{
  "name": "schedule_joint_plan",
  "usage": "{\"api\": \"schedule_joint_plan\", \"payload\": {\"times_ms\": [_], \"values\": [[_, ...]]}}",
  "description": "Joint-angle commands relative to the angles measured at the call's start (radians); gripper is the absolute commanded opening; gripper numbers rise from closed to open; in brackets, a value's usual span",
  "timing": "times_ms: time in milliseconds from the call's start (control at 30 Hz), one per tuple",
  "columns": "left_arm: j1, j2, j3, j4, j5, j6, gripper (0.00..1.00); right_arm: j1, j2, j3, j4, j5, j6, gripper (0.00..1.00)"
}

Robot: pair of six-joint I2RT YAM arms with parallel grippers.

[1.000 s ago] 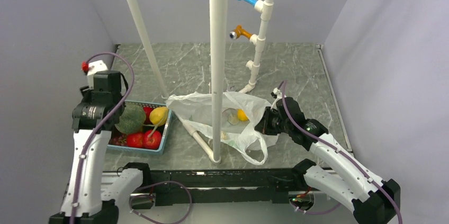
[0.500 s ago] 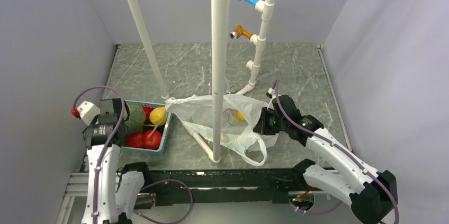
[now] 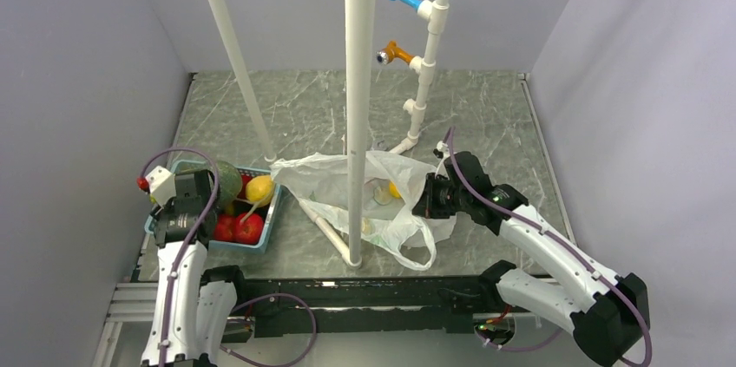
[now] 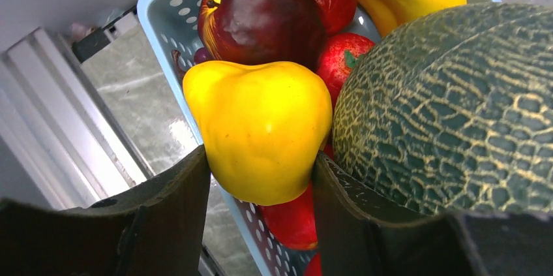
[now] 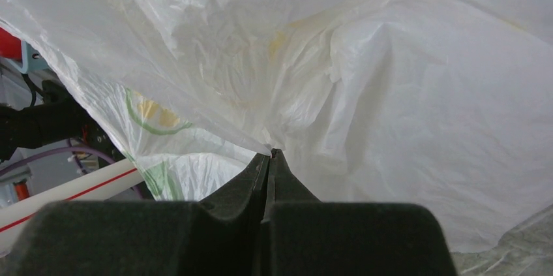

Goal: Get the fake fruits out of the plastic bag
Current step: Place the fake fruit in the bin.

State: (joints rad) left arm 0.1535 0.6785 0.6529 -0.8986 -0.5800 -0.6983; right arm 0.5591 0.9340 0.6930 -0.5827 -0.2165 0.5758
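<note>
The plastic bag point(image 3: 330, 180) lies crumpled in the middle of the table, around the white pole. A small yellow fruit point(image 3: 395, 189) shows through its right side. My right gripper point(image 3: 427, 202) is shut on a fold of the bag point(image 5: 404, 93), its jaws point(image 5: 270, 153) pinched together on the film. My left gripper point(image 4: 261, 165) is shut on a yellow fruit point(image 4: 261, 119) and holds it low over the left end of the light-blue basket point(image 3: 265, 232). In the top view the arm hides that fruit.
The basket point(image 4: 160, 8) holds a green netted melon point(image 4: 456, 106), a dark red apple point(image 4: 261, 15), red fruits point(image 3: 247, 228) and another yellow fruit point(image 3: 259, 189). White poles point(image 3: 358, 107) and a pipe rack with taps point(image 3: 425, 63) stand on the table.
My left arm has dropped from high above the basket to low at its left end. My right gripper has stayed in place with the bag still in it.
</note>
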Motion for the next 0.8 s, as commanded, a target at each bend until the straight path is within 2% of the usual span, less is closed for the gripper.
{"api": "schedule_joint_plan", "payload": {"times_ms": [0,167,233,300,400,500,600,767], "values": [[0.001,-0.025,-0.041,0.22,0.046,0.159,0.0,-0.004,0.058,0.063,0.014,-0.057,0.001,0.0],[0.001,0.028,-0.015,0.182,0.054,0.128,0.01,-0.003,0.095,0.077,0.046,-0.088,0.014,0.0],[0.001,0.041,0.01,0.144,0.04,0.113,0.14,-0.003,0.1,0.077,0.052,-0.09,0.018,0.0],[0.0,0.054,0.026,0.121,0.04,0.11,0.36,-0.003,0.106,0.073,0.059,-0.095,0.023,0.0],[0.0,0.062,0.041,0.102,0.044,0.097,0.53,-0.003,0.109,0.068,0.065,-0.102,0.025,0.0],[0.001,0.058,0.062,0.085,0.059,0.096,0.65,-0.002,0.109,0.07,0.061,-0.1,0.023,0.0],[0.001,0.041,0.105,0.046,0.064,0.082,0.72,-0.003,0.105,0.067,0.062,-0.096,0.019,0.0],[0.001,0.016,0.144,0.0,0.055,0.073,0.88,-0.004,0.104,0.062,0.065,-0.096,0.014,0.0]]}}
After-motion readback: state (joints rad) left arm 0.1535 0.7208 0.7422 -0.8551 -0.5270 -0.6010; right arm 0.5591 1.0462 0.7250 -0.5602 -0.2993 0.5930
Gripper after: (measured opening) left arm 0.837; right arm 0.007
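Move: The left hand already holds the yellow fruit over the bin. The gap it is meant for, beside the bin's near wall, lies about 2 cm ahead, 1 cm left and 2 cm below. From this hand, the dark fruit sits some 4 cm ahead and 8 cm left, the melon about 10 cm ahead and 2 cm right, and a red tomato 1 cm ahead, 4 cm right and 6 cm down. From the right hand, still pinching the bag, that gap is roughly 52 cm left, level fore and aft, 2 cm lower. Keeping the yellow fruit pinched, the left hand eases about 2 cm forward between the dark fruit and the melon and sinks nearly 1 cm, turning slightly clockwise, then opens its fingers to let the fruit go and rises some 3.5 cm straight up off it. The right hand keeps its shut grip on the bag while shifting about 2 cm to its left and slightly down, the wrist tipping about 5 degrees downward. ##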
